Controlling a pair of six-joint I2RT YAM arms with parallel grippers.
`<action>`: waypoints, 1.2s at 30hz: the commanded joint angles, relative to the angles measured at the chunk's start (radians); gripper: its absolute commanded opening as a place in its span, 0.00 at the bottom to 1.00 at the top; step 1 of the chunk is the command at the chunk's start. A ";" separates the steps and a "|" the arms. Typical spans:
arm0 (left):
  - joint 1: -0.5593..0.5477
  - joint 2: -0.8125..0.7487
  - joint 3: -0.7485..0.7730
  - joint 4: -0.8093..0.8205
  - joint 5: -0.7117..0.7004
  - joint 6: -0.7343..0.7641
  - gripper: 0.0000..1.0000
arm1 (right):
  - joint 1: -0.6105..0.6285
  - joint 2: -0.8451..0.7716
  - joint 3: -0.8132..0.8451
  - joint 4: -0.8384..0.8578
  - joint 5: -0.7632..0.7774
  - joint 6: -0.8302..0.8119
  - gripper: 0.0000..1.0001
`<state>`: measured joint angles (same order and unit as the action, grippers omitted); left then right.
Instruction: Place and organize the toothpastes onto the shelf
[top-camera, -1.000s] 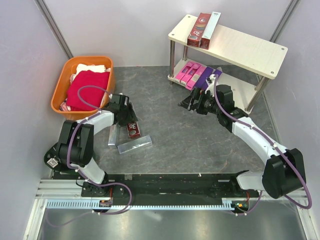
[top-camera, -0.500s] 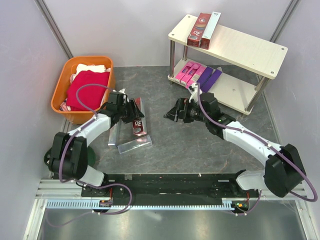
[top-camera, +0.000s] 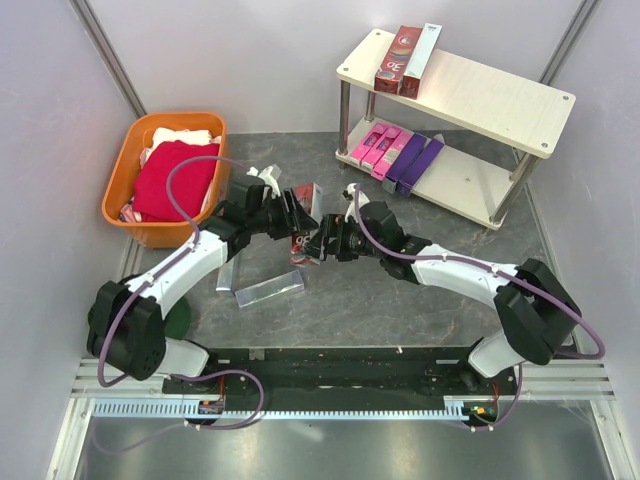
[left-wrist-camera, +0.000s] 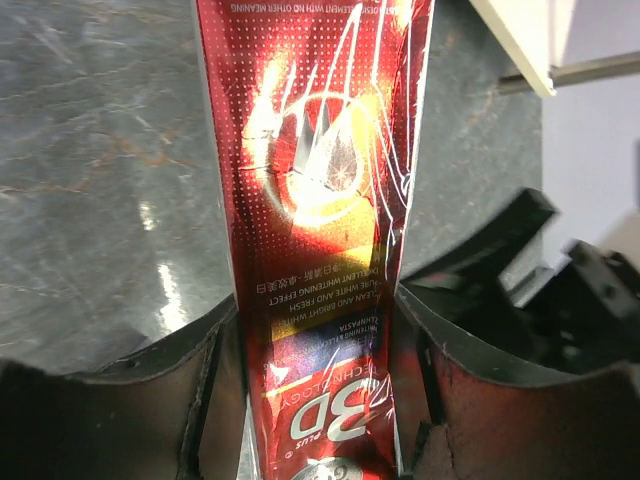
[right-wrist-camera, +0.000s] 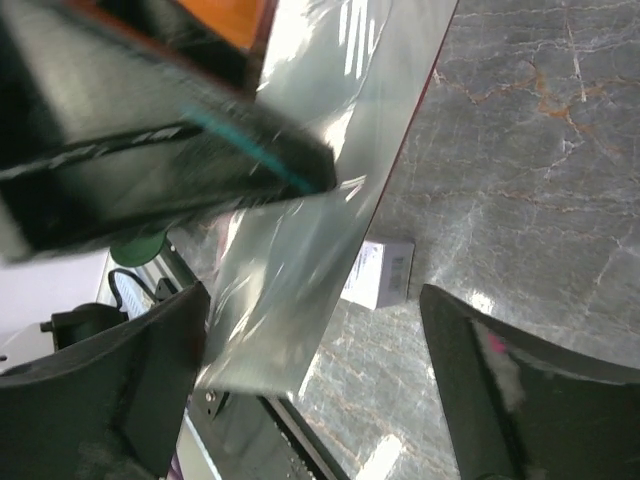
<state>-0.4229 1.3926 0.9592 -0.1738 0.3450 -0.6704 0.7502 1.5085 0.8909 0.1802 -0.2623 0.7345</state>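
My left gripper (top-camera: 297, 212) is shut on a dark red toothpaste (top-camera: 304, 220) and holds it above the floor in the middle. In the left wrist view the carton (left-wrist-camera: 320, 190) runs up between the fingers of that gripper (left-wrist-camera: 318, 400). My right gripper (top-camera: 318, 246) stands open right against the carton's near end. In the right wrist view the carton's silver side (right-wrist-camera: 300, 240) lies between the wide-apart fingers of the right gripper (right-wrist-camera: 315, 385), close to the left one. The shelf (top-camera: 500, 100) carries toothpastes on top (top-camera: 402, 60), with pink and purple ones (top-camera: 395, 152) below.
Two silver-grey toothpastes (top-camera: 270, 290) (top-camera: 228, 272) lie on the floor near the left arm. An orange basket (top-camera: 128, 165) with red and white cloths stands at the left. Grey walls close in both sides.
The left arm lifted the dark red carton off the floor and carried it right to the middle. The right arm swung left from the shelf to meet it, jaws open.
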 joint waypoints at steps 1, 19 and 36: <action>-0.016 -0.049 0.055 0.068 0.038 -0.052 0.57 | 0.012 0.021 0.046 0.100 0.035 0.034 0.87; -0.019 -0.104 0.064 0.010 -0.035 -0.002 0.91 | 0.012 -0.024 0.022 0.113 0.081 0.048 0.28; -0.019 -0.305 0.081 -0.141 -0.314 0.114 0.96 | 0.009 -0.148 0.115 -0.056 0.176 -0.032 0.26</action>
<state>-0.4389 1.1488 1.0176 -0.2928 0.1307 -0.6147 0.7628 1.4502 0.9176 0.1173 -0.1310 0.7490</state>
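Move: The red 3D toothpaste is held aloft in the left fingers, its middle roughly 1 cm to that hand's right and at its height. From the open right hand the toothpaste's middle is about 5 cm ahead and 3 cm left, level in height, with its near end between the spread fingers. On the table some 15 cm below, a clear box lies about 11 cm back and 10 cm left of the left hand; a silver box lies about 5 cm back and 20 cm left of the left hand. Easing only about 1 cm left and forward, the right hand closes its wide-open fingers on the near end of the red toothpaste and keeps hold, then drifts about 2 cm back right and up a little. Once pinched there, the left fingers spread fully, let go, and that hand backs off upward about 8 cm and some 4 cm left, tilting its fingertips up by roughly 15 degrees. ##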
